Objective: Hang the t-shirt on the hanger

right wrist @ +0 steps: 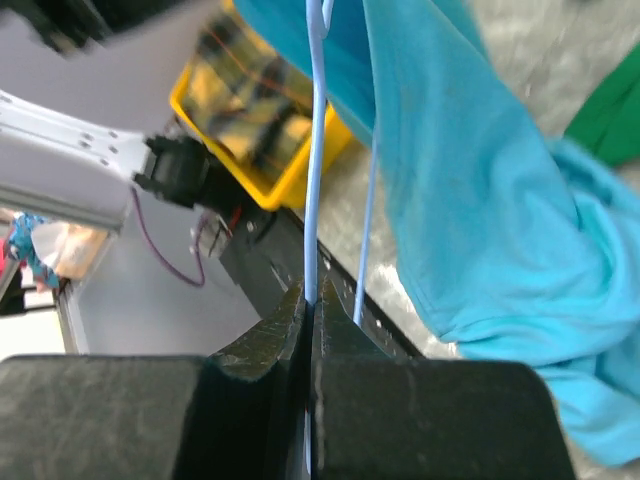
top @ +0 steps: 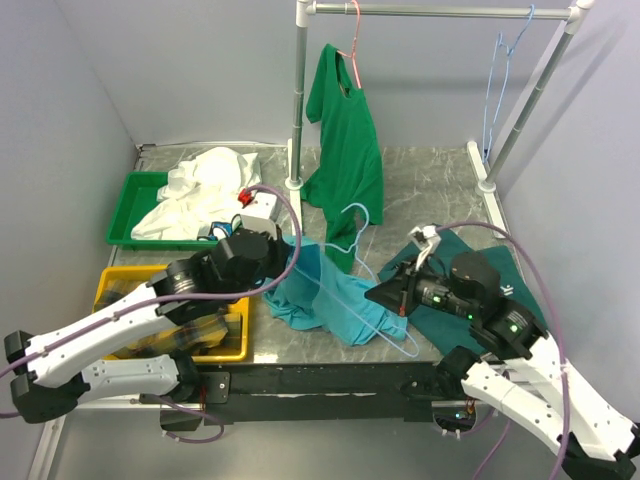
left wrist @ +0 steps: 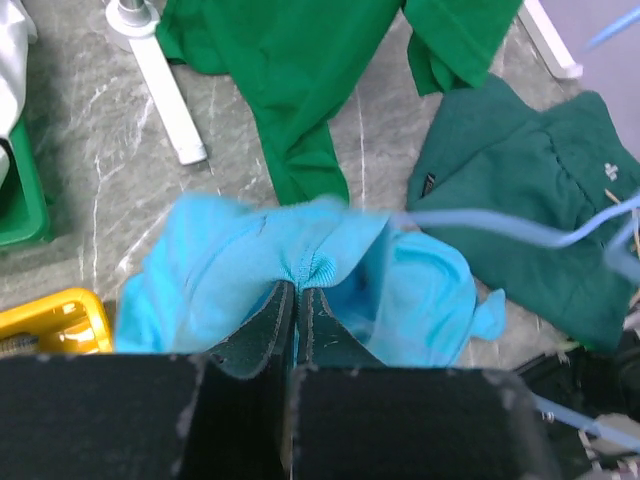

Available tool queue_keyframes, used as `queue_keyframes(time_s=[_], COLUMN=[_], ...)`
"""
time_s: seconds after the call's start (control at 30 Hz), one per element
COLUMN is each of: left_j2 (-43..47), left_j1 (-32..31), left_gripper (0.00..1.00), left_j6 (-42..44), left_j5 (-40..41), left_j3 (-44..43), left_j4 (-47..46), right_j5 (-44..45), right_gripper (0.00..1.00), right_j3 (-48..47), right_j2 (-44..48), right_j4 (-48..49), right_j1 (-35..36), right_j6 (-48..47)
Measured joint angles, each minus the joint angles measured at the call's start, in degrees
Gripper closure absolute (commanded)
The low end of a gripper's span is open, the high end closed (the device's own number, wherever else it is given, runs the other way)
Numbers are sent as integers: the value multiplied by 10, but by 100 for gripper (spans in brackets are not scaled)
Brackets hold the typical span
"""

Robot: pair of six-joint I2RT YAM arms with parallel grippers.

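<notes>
The light turquoise t-shirt [top: 335, 300] lies bunched on the table's front middle. My left gripper [top: 291, 266] is shut on its ribbed collar, seen close in the left wrist view [left wrist: 297, 290] with the t-shirt [left wrist: 215, 270] spread beyond the fingers. The light-blue wire hanger [top: 410, 347] stands tilted across the t-shirt, hook up. My right gripper [top: 386, 296] is shut on the hanger's wire; in the right wrist view the wire [right wrist: 316, 150] runs out from between the closed fingers [right wrist: 312, 298], and the t-shirt [right wrist: 470, 200] hangs right beside it. The hanger wire also crosses the left wrist view [left wrist: 480, 225].
A bright green shirt [top: 345, 150] hangs from a pink hanger [top: 353, 50] on the rack [top: 299, 100]; a second blue hanger [top: 497, 80] hangs at the right. A dark teal garment [top: 432, 318] lies under my right arm. A green tray [top: 125, 215] with white cloth [top: 205, 190] and a yellow bin [top: 115, 280] stand on the left.
</notes>
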State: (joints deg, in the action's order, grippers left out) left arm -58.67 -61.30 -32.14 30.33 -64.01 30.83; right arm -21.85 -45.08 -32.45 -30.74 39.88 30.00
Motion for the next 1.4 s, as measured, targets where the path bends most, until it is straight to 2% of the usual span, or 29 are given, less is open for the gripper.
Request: queue_keyframes(time_s=[0.2,0.37,0.47,0.67,0.77,0.8,0.97,1.07,1.1,1.2,1.4], left_j2=[30,10,2,20,28,30,26,30,37,73,118], left_j1=[-18,-27,-30,-86,-119,-123,-124,-124,-124,-125,-125], left_gripper=[99,99,99,99,97,90,80,66,58,51,48], left_j6=[0,0,1,0,0,-1,-21,-37,-40,-31,3], left_j5=[-16,10,14,15,32,40,104,138,147,156,152], left_j3=[1,-6,-6,28,62,72,115,125,129,145,153], left_j4=[23,50,55,-5,-35,-42,-48,-49,-53,-75,-135], right_j5=[-9,23,51,106,106,104,104,102,102,102,105], right_gripper=[100,100,100,100,100,100,100,100,100,100,100], right_j3=[-13,10,13,24,44,55,119,175,194,231,237], right_j2=[21,-23,-52,-86,-111,-118,-133,-130,-130,-136,-171], right_j4=[25,66,77,122,183,201,290,372,396,453,515], right_j1=[12,127,166,169,169,169,170,175,177,184,197], right_j6=[5,13,12,8,5,5,6,7,7,9,8])
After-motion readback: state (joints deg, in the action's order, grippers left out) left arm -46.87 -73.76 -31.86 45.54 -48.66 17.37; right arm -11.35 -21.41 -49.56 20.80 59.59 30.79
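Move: The right hand holds the hanger, and the neck opening of the blue T-shirt lies about 13 cm to its left and 7 cm ahead, level with it; the dark green cloth is some 22 cm right, 9 cm ahead, and the hanging green shirt's lower end 15 cm ahead, 6 cm left, both about 16 cm below. From the left hand, pinching the collar, the hanger's middle is about 12 cm right, 7 cm back and slightly lower; the yellow bin is 27 cm left, 6 cm back, 17 cm below. Keeping its pinch on the hanger, the right hand rises a little, then travels about 10 cm left and finally sinks to some 8 cm below its start, feeding the hanger's left end into the shirt's neck. The left hand holds the collar up while easing back about 5 cm and a little right, then dips, opens halfway to let go of the collar, and rises clear. ##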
